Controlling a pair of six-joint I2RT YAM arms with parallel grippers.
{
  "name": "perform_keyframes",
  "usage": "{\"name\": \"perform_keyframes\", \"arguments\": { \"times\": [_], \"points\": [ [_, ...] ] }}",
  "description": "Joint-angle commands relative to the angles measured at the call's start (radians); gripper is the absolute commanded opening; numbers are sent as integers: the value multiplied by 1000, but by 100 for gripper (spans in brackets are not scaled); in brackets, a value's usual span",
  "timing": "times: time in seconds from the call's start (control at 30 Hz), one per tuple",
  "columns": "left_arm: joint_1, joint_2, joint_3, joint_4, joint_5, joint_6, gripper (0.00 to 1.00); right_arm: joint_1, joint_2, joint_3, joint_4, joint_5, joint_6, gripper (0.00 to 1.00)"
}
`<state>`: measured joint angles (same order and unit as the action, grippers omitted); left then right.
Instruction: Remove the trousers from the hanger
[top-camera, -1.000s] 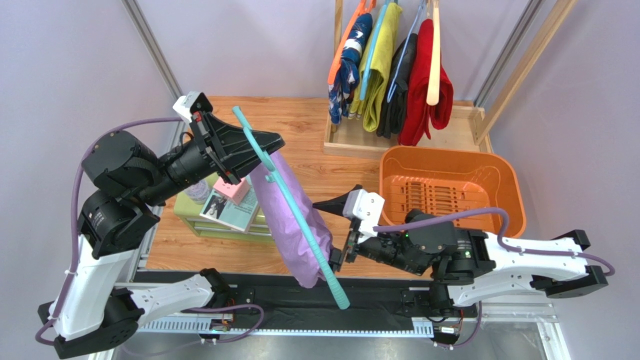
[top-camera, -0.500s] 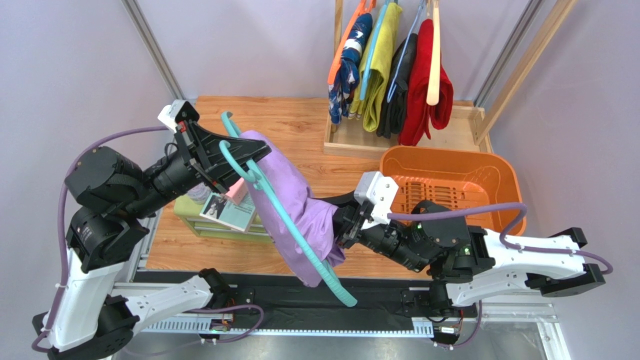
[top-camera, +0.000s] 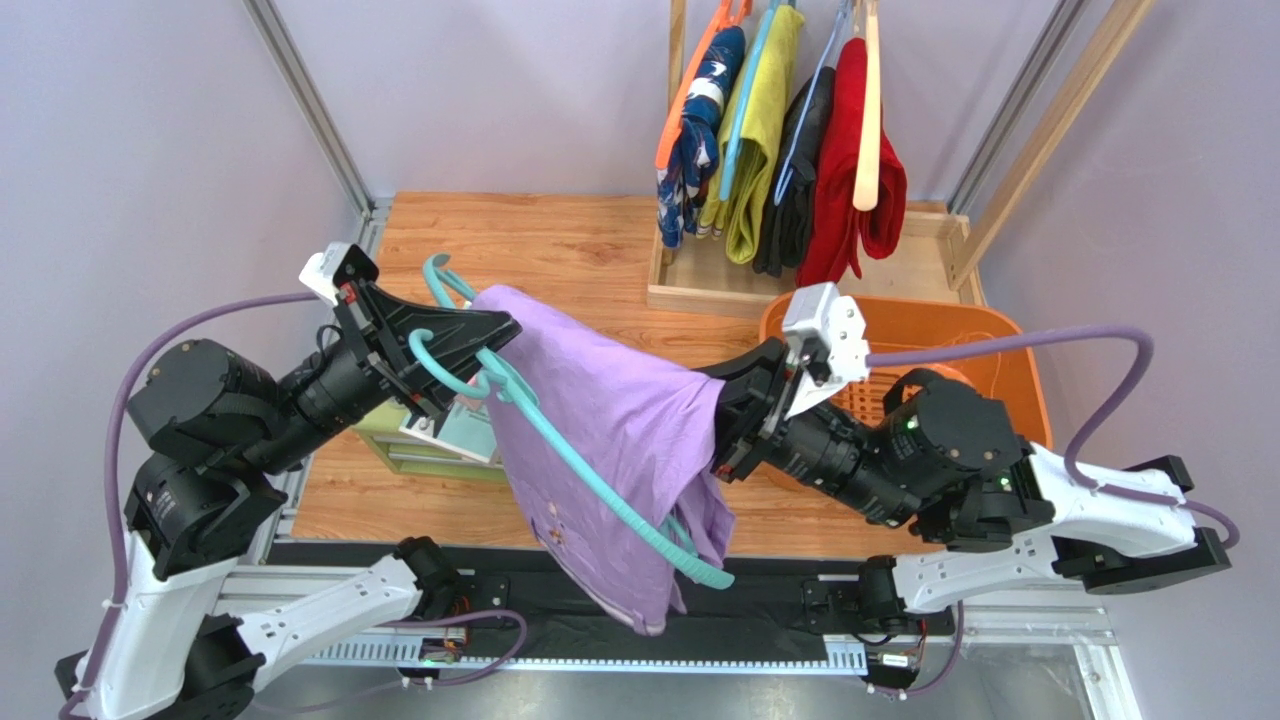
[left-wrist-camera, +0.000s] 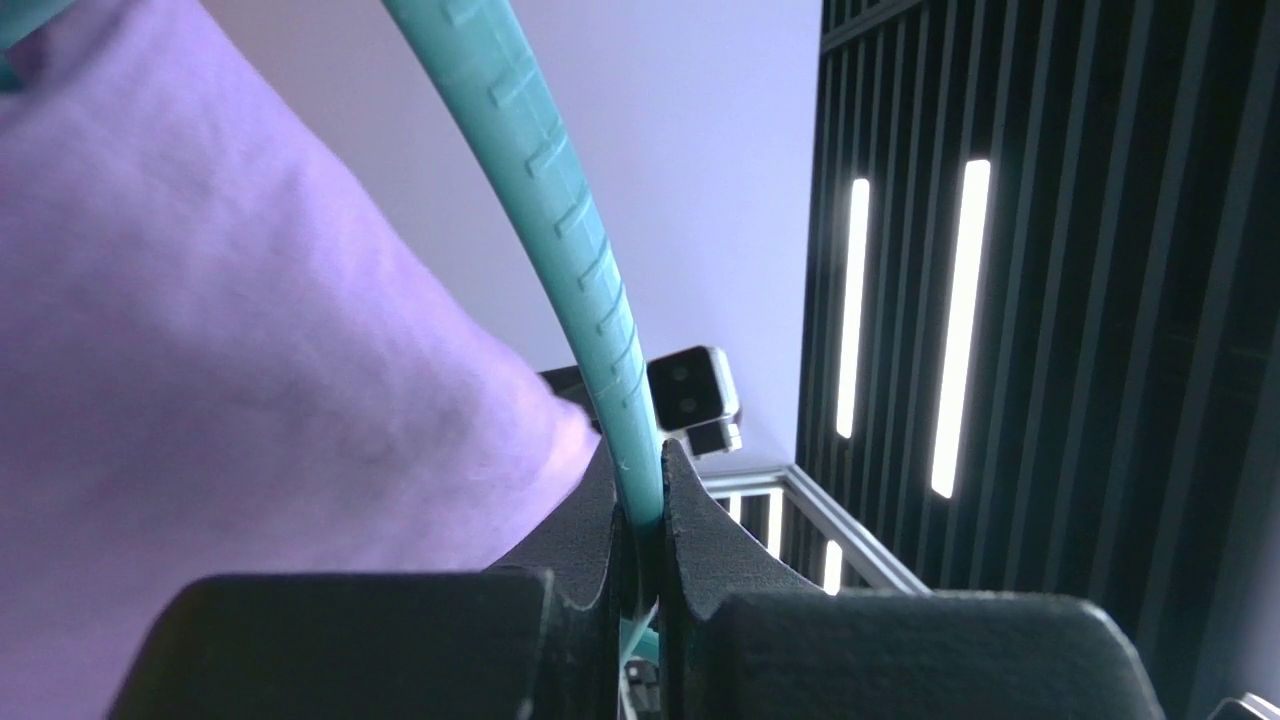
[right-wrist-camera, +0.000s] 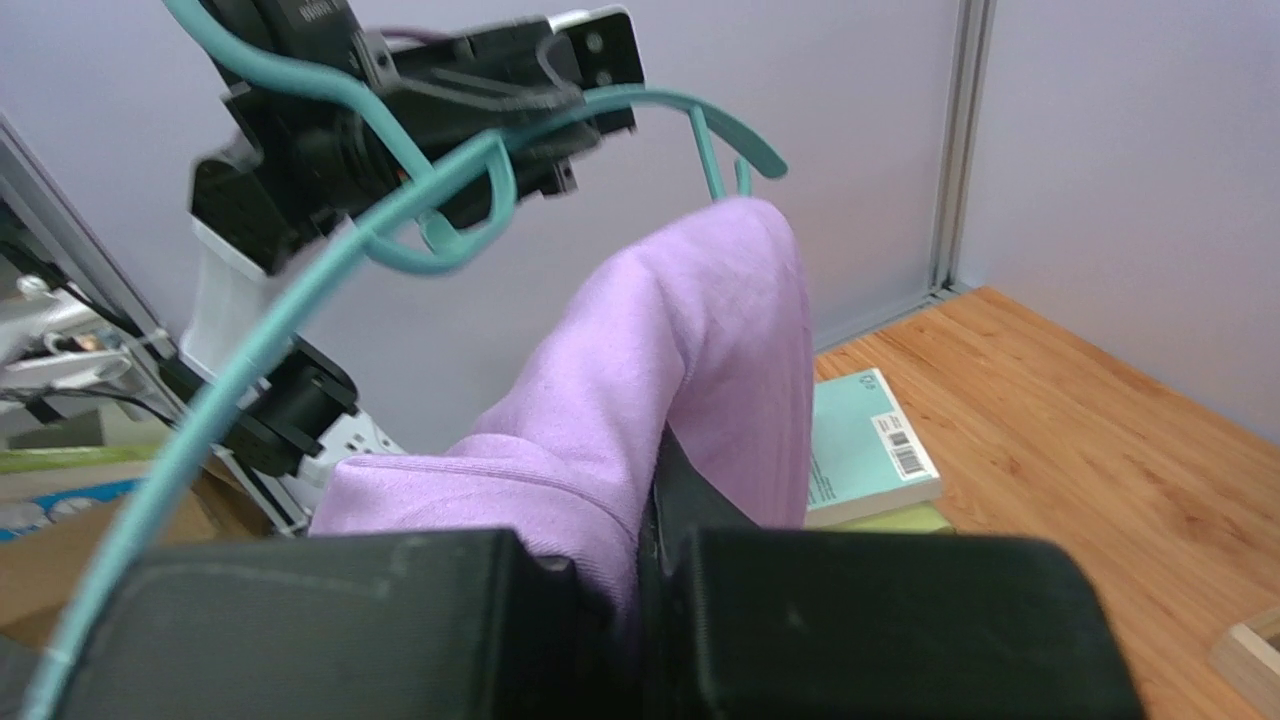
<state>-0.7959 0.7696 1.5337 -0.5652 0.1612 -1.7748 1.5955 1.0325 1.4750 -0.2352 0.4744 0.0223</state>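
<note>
Lilac trousers (top-camera: 609, 435) hang stretched across a teal plastic hanger (top-camera: 564, 450) between my two arms above the table's near edge. My left gripper (top-camera: 473, 342) is shut on the hanger's rod (left-wrist-camera: 631, 435); the cloth (left-wrist-camera: 226, 345) fills the left of its view. My right gripper (top-camera: 732, 405) is shut on a fold of the lilac trousers (right-wrist-camera: 661, 405) and holds it out to the right, with the hanger (right-wrist-camera: 376, 225) arcing above it. More trousers, navy patterned (top-camera: 700, 128), yellow-green (top-camera: 760, 128), black (top-camera: 796, 173) and red (top-camera: 854, 188), hang on the rack at the back.
An orange basket (top-camera: 992, 353) sits on the table behind my right arm. A stack of books (top-camera: 451, 435) lies under my left gripper; a teal one (right-wrist-camera: 864, 450) shows in the right wrist view. The wooden rack base (top-camera: 706, 285) stands at the back.
My right gripper shut on the lilac trousers and pulled them up and to the right, spreading the cloth. My left gripper swung the hanger lower and leftward.
</note>
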Motion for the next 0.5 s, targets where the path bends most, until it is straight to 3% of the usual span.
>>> {"name": "perform_keyframes", "arguments": {
  "times": [0.0,0.17,0.47],
  "points": [
    [0,-27,-58,-10,-9,15,0,-2,0,117,73,-13,134,0],
    [0,-68,-127,-38,-38,22,0,-2,15,198,56,-7,150,0],
    [0,-96,-208,-25,20,40,0,-2,75,329,63,171,19,0]
  ]
}}
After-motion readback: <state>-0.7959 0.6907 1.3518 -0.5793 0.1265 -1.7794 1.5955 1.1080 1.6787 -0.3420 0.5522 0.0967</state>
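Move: The left gripper holds the hanger; the middle of the trousers lies about 8 cm to its right, 8 cm back and 8 cm below. The right gripper has the trousers' upper edge pinched, with their middle roughly 7 cm to its left, 4 cm back and 5 cm lower. The hanger's free end is some 14 cm straight back from the right gripper and 5 cm below; the orange basket lies about 30 cm right, 18 cm ahead and 45 cm down. Pull the hanger and trousers apart by height: bring the left gripper down about 6 cm, easing slightly forward and keeping its grip on the hanger, while the right gripper, still pinching the cloth's upper edge, lifts some 4 cm and at the last draws a little forward. Keep both sets of fingers shut. ##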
